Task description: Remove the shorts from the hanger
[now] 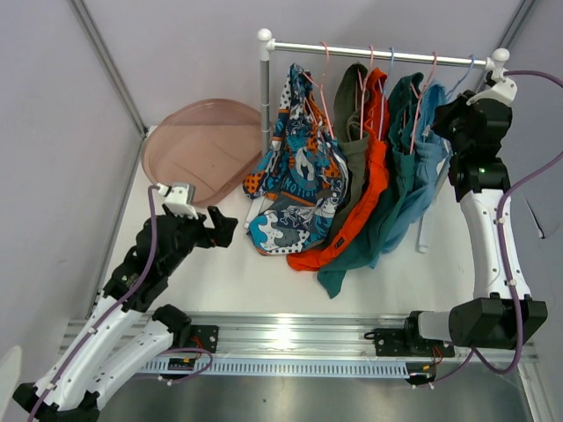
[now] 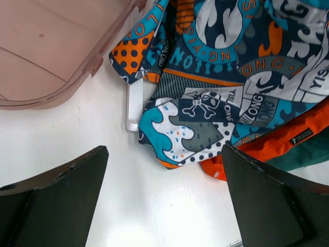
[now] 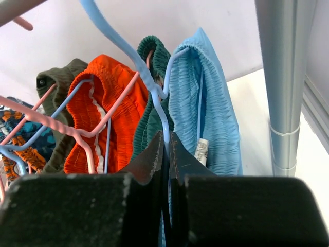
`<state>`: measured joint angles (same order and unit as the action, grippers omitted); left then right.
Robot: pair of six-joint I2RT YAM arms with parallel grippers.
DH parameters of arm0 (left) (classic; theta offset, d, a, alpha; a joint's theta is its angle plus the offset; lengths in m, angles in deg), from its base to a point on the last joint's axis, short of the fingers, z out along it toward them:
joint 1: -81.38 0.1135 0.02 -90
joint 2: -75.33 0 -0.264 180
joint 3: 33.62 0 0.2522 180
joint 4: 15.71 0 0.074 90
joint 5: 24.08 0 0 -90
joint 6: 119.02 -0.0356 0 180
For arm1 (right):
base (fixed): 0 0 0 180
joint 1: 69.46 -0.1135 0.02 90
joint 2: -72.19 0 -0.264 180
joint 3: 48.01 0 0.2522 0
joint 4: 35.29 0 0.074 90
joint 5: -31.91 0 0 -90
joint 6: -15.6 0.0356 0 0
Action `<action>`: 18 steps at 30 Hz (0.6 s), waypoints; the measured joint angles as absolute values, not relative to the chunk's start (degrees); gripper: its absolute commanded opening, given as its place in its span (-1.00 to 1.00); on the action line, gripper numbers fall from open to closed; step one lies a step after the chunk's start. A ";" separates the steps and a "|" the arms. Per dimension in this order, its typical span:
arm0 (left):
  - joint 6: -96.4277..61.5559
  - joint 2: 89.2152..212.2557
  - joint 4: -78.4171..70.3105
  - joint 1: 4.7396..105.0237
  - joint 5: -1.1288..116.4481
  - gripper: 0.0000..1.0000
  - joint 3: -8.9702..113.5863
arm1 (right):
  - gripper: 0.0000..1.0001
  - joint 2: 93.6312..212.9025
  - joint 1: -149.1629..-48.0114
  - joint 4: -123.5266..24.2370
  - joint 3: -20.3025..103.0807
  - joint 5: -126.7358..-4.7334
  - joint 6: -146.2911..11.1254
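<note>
Five shorts hang on hangers from a white rail (image 1: 378, 54): printed shorts (image 1: 299, 167), olive shorts (image 1: 354, 114), orange shorts (image 1: 369, 176), dark teal shorts (image 1: 400, 176) and light blue shorts (image 1: 428, 158). My right gripper (image 3: 167, 141) is up at the rail's right end, shut on the thin wire of the blue hanger (image 3: 139, 67) that carries the light blue shorts (image 3: 205, 103). My left gripper (image 2: 164, 175) is open and high over the table, to the left of the printed shorts (image 2: 231, 87), with nothing between its fingers.
A pink oval tub (image 1: 198, 145) lies at the back left, next to the rack's post (image 1: 265, 88). The rack's white foot (image 2: 134, 108) pokes out under the printed shorts. Pink and blue hangers (image 3: 77, 134) crowd the rail. Grey walls close in the sides.
</note>
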<state>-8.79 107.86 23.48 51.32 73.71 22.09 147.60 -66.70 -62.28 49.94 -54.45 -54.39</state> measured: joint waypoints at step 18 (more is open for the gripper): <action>-14.14 125.98 19.28 43.47 57.32 0.98 47.34 | -1.00 135.43 -67.61 -72.36 54.33 -60.40 -53.99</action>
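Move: The right hand is already shut on the near arm of the light blue shorts' hanger, with the rail about 7 cm ahead and 8 cm above it. The shorts' middle hangs some 18 cm below, 2 cm ahead and 2 cm left; the teal shorts are beside them, 7 cm left and 3 cm ahead of the hand. From the open left hand the light blue shorts lie about 46 cm right and 20 cm ahead, roughly level. Keeping its fingers shut on the light blue shorts' hanger, the right hand draws back about 8.5 cm and, once under way, lifts it some 7 cm with a slight drift to the left, away from the rail, its fingers tipping up a little. The left hand dips barely, then swings up about 13.5 cm and 10 cm to the right towards the light blue shorts, turning some 25 degrees clockwise with its fingers still wide open and touching nothing. ##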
